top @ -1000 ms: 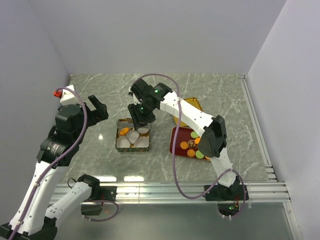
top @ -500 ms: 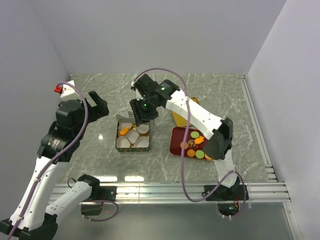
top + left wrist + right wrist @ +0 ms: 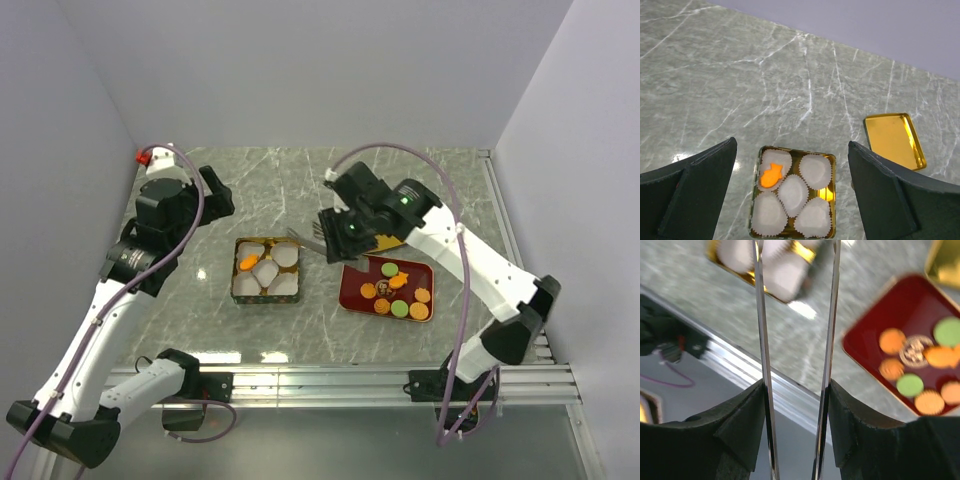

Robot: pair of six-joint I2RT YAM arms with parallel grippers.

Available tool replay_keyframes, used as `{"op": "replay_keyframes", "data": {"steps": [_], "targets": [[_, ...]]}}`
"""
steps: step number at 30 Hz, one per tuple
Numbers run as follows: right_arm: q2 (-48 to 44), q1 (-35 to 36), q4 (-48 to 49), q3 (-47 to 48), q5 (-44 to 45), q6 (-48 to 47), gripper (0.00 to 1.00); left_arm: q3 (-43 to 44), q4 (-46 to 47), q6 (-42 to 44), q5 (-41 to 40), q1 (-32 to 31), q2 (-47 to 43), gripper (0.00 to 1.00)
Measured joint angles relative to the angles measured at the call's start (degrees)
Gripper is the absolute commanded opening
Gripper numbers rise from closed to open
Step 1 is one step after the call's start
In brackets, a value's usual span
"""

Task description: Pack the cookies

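The cookies (image 3: 395, 290), orange, green and brown rounds, lie on a red tray (image 3: 352, 290); the tray also shows blurred in the right wrist view (image 3: 865, 350). One orange fish-shaped cookie (image 3: 772, 175) sits in the far-left paper cup of the gold tin (image 3: 832, 200), also seen from above (image 3: 238, 290). My right gripper (image 3: 335, 238) holds metal tongs (image 3: 303, 240), which hang empty between the tin and the tray; their blades (image 3: 760, 340) stand apart. My left gripper (image 3: 791, 150) is open, high above the tin.
The tin's gold lid (image 3: 895, 140) lies on the marble beyond the red tray, partly hidden under the right arm in the top view (image 3: 392, 212). An aluminium rail (image 3: 330, 380) runs along the table's near edge. White walls enclose the table.
My right gripper has swung with the tongs from over the tin to the right, towards the red tray. My left arm has moved farther back and a little right.
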Motion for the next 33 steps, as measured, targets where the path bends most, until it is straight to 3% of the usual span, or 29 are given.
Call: {"op": "replay_keyframes", "data": {"steps": [6,13,33], "targets": [[-9.5,-3.8,-0.9,-14.1,2.3,1.8,0.57,-0.3,2.6,-0.1,2.9,0.0,1.0,0.99],[-19.3,-6.3,-3.0,-23.1,3.7,2.5,0.57,-2.0,3.5,-0.7,5.1,0.0,1.0,1.00],[-20.1,-6.3,-4.0,-31.5,5.0,3.1,0.58,-5.2,3.2,-1.0,6.1,-0.3,-1.8,0.99]]}}
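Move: The right hand, holding the metal tongs, hangs between the cookie box and the red tray. The plain orange cookie at the tray's left end lies about 10 cm to its right, 2 cm ahead and some 24 cm below. The brown patterned cookie is 4 cm right of that cookie and level with it; the orange swirl cookie is 3 cm right of it and 4 cm nearer. The box's middle is 15 cm left and 6 cm ahead of the hand. From the left hand, the orange cookie lies about 33 cm right, 7 cm back and 31 cm below. Still gripping the half-open tongs, the right arm leaves the box's side and sweeps about 13 cm right, sinking 8 cm and drawing back some 7 cm, so that the tongs come over the left part of the red tray, quickly at first and then slowing as it settles downward. On the way the wrist turns about 10 degrees clockwise and tips the fingers more steeply down, while the empty left hand, wide open, eases some 2 cm right and 2 cm down. ##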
